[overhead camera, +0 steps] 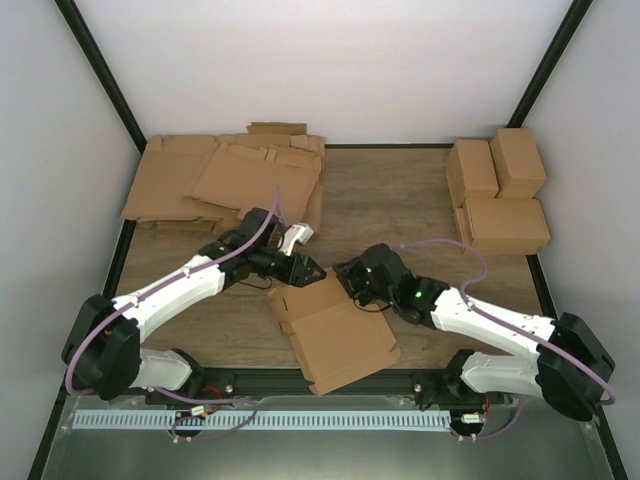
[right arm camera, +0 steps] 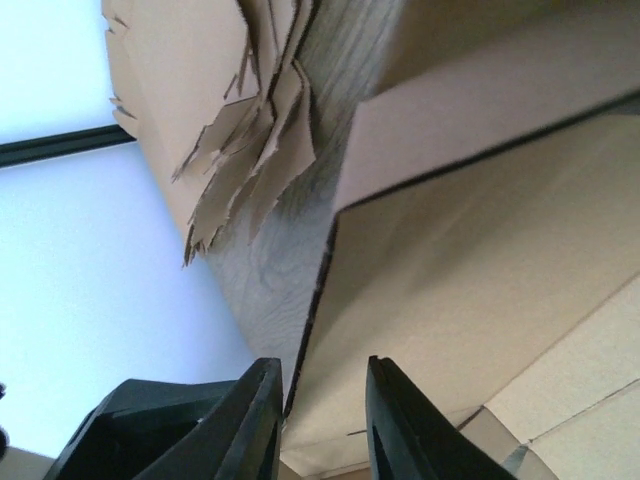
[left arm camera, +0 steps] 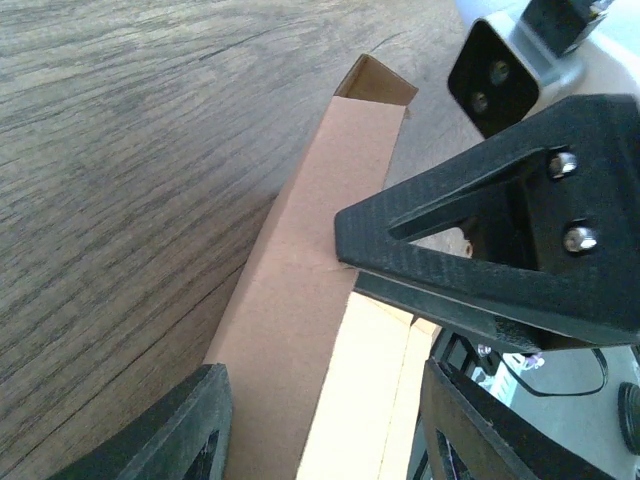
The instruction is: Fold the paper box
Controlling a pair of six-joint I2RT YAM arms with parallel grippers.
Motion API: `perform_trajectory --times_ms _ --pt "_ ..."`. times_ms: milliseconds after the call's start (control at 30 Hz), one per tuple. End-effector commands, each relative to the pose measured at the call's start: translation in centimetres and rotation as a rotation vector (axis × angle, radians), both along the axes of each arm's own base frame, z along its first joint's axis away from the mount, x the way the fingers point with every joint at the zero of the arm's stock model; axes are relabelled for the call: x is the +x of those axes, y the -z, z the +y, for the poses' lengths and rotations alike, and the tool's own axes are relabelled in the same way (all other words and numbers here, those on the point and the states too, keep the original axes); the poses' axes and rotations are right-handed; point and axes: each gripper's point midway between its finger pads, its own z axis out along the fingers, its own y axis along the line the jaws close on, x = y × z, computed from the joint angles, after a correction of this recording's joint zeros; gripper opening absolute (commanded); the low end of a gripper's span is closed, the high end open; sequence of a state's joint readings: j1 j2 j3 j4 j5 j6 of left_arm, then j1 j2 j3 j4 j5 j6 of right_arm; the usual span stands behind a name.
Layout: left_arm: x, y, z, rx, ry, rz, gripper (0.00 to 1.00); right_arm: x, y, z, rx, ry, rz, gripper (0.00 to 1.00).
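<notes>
The paper box (overhead camera: 335,330) lies near the table's front middle as a partly folded brown sheet with one long panel raised at its far edge. My left gripper (overhead camera: 308,272) reaches that raised panel from the left. In the left wrist view the panel (left arm camera: 300,260) stands between the wide-apart fingers of the open left gripper (left arm camera: 322,375), nearer the left one. My right gripper (overhead camera: 347,280) comes from the right. Its fingers (right arm camera: 255,420) stand narrowly apart around the panel's thin edge (right arm camera: 320,300), a gap still showing in the right gripper (right arm camera: 322,368).
A pile of flat notched cardboard sheets (overhead camera: 220,180) fills the back left corner. Three folded brown boxes (overhead camera: 497,190) stand at the back right. A black frame rims the wooden table (overhead camera: 400,200). The right gripper's black finger (left arm camera: 480,240) hangs close above the panel.
</notes>
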State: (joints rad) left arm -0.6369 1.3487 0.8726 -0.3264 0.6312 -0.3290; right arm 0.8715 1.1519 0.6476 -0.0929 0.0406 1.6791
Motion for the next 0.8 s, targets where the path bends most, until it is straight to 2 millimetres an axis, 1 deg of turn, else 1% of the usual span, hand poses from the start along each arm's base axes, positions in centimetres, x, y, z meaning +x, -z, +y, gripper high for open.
perform_trajectory --times_ms 0,67,167,267,367,433,533,667,733,767 --pt "-0.2 -0.6 -0.2 -0.007 0.012 -0.031 0.55 0.1 0.0 -0.1 0.051 0.000 -0.001 0.22" --pt "-0.3 -0.8 -0.2 -0.011 0.013 -0.032 0.56 0.0 0.3 -0.4 0.060 -0.002 -0.002 0.17" --pt "-0.3 -1.1 -0.2 -0.015 0.013 -0.037 0.60 -0.3 0.7 -0.7 0.093 -0.008 -0.026 0.06" --pt "0.2 -1.3 0.1 0.007 -0.016 -0.054 0.69 -0.8 0.8 -0.8 0.133 -0.050 -0.093 0.03" --pt "0.6 -1.3 0.3 0.027 -0.027 -0.066 0.73 -1.2 0.9 -0.8 0.122 -0.091 -0.133 0.02" --pt "0.6 -1.0 0.3 0.041 -0.017 -0.066 0.74 -1.5 1.1 -0.8 0.111 -0.119 -0.153 0.01" --pt "0.7 0.0 0.6 0.105 -0.001 -0.067 0.74 -1.9 1.0 -0.8 0.124 -0.147 -0.183 0.01" --pt "0.1 0.8 0.6 0.158 0.060 -0.060 0.76 -2.2 1.0 -0.8 0.103 -0.183 -0.233 0.01" --pt "-0.2 1.4 0.4 0.189 0.089 -0.050 0.74 -2.4 1.1 -0.8 0.094 -0.201 -0.253 0.01" --pt "-0.4 1.6 0.3 0.199 0.101 -0.049 0.71 -2.5 1.1 -0.9 0.092 -0.209 -0.262 0.01"
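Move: The paper box's raised far flap crosses right under both hands. Its middle is about 4 cm to the right hand's left, 2 cm back and 2 cm below, with the right fingers straddling its edge. From the left hand, the flap's middle is only some 3 cm below. From the right hand, the box floor is centred 13 cm back, 1 cm left and 8 below; the cardboard stack is roughly 18 cm ahead, 22 left and 7 below. Close the right gripper fully to pinch the top edge of the box's far flap, sinking just under 1 cm as the fingers shut. Then draw it back about 2 cm towards the base, tipping its fingers upward some 15 degrees. Keep the left gripper almost in place around the same flap, opening it wider and tipping its fingers a little more downward. ##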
